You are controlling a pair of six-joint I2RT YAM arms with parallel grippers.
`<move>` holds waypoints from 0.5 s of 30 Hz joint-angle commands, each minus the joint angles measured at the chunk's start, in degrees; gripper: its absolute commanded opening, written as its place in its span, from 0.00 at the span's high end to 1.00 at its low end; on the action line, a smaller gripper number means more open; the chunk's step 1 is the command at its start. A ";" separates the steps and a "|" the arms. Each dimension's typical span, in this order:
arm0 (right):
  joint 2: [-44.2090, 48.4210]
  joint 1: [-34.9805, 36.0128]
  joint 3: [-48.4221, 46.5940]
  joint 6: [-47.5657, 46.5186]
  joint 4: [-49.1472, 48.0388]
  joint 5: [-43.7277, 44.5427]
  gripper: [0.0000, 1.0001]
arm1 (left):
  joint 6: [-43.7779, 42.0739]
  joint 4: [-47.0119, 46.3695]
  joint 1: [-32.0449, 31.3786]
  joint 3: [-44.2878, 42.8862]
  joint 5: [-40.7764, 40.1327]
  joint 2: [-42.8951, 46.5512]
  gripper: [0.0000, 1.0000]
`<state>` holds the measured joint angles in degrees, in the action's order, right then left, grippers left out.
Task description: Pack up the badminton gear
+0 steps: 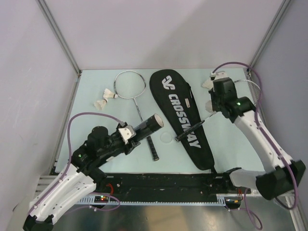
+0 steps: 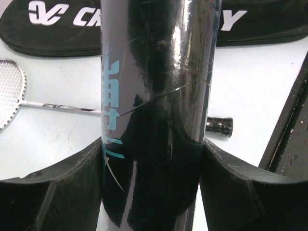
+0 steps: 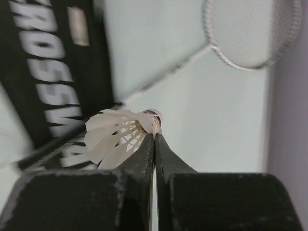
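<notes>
My left gripper (image 1: 138,131) (image 2: 153,149) is shut around the black cylindrical tube (image 1: 147,126) (image 2: 159,72), held off the table with its open end (image 1: 157,120) toward the bag. The black CROSSWAY bag (image 1: 185,115) (image 2: 260,24) (image 3: 48,72) lies flat in the middle. My right gripper (image 1: 212,105) (image 3: 154,135) is shut, its tips pinching a white feather shuttlecock (image 3: 113,135) (image 1: 210,104) near the cork. One silver racquet (image 1: 130,84) (image 2: 57,107) lies left of the bag. The other racquet (image 3: 252,31) has its handle (image 1: 182,136) on the bag. Two more shuttlecocks (image 1: 105,99) lie at far left.
A small clear round lid (image 1: 166,138) lies on the table between the tube and the bag. Another white shuttlecock-like shape (image 1: 208,84) sits behind the right gripper. Grey walls close in at left, back and right. A black rail (image 1: 163,185) runs along the near edge.
</notes>
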<state>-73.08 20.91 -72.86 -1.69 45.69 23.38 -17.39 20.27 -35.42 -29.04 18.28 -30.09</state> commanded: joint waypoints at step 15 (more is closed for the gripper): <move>31.45 -2.88 8.74 33.48 -23.23 -59.05 1.00 | -19.07 -4.84 -0.34 -9.02 13.77 -5.15 0.64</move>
<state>-45.47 18.74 -68.16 22.63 31.00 -22.55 -33.47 20.23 -35.51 -33.43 28.27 -35.03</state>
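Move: Some 29 cm to the left of the right hand, about 18 cm back and 11 cm higher, is the open mouth of the tube; this hand already pinches the shuttlecock. Below it by roughly 18 cm lie the near racket's grip (13 cm left, 2 cm back), the bag's middle (19 cm left, 4 cm ahead) and the clear lid (28 cm left, 7 cm back). From the left hand, still round the tube, the shuttlecock is about 38 cm right, 14 cm ahead and 5 cm higher. Rising some 15 cm, the right hand swings the pinched shuttlecock about 11 cm left and 11 cm back towards the tube's mouth, rolling its left side up by over 50 degrees and turning counter-clockwise. The left hand keeps its grip on the tube, turning it clockwise some 15 degrees while easing about 2 cm right and 2 cm up, so the mouth leans towards the oncoming shuttlecock. ##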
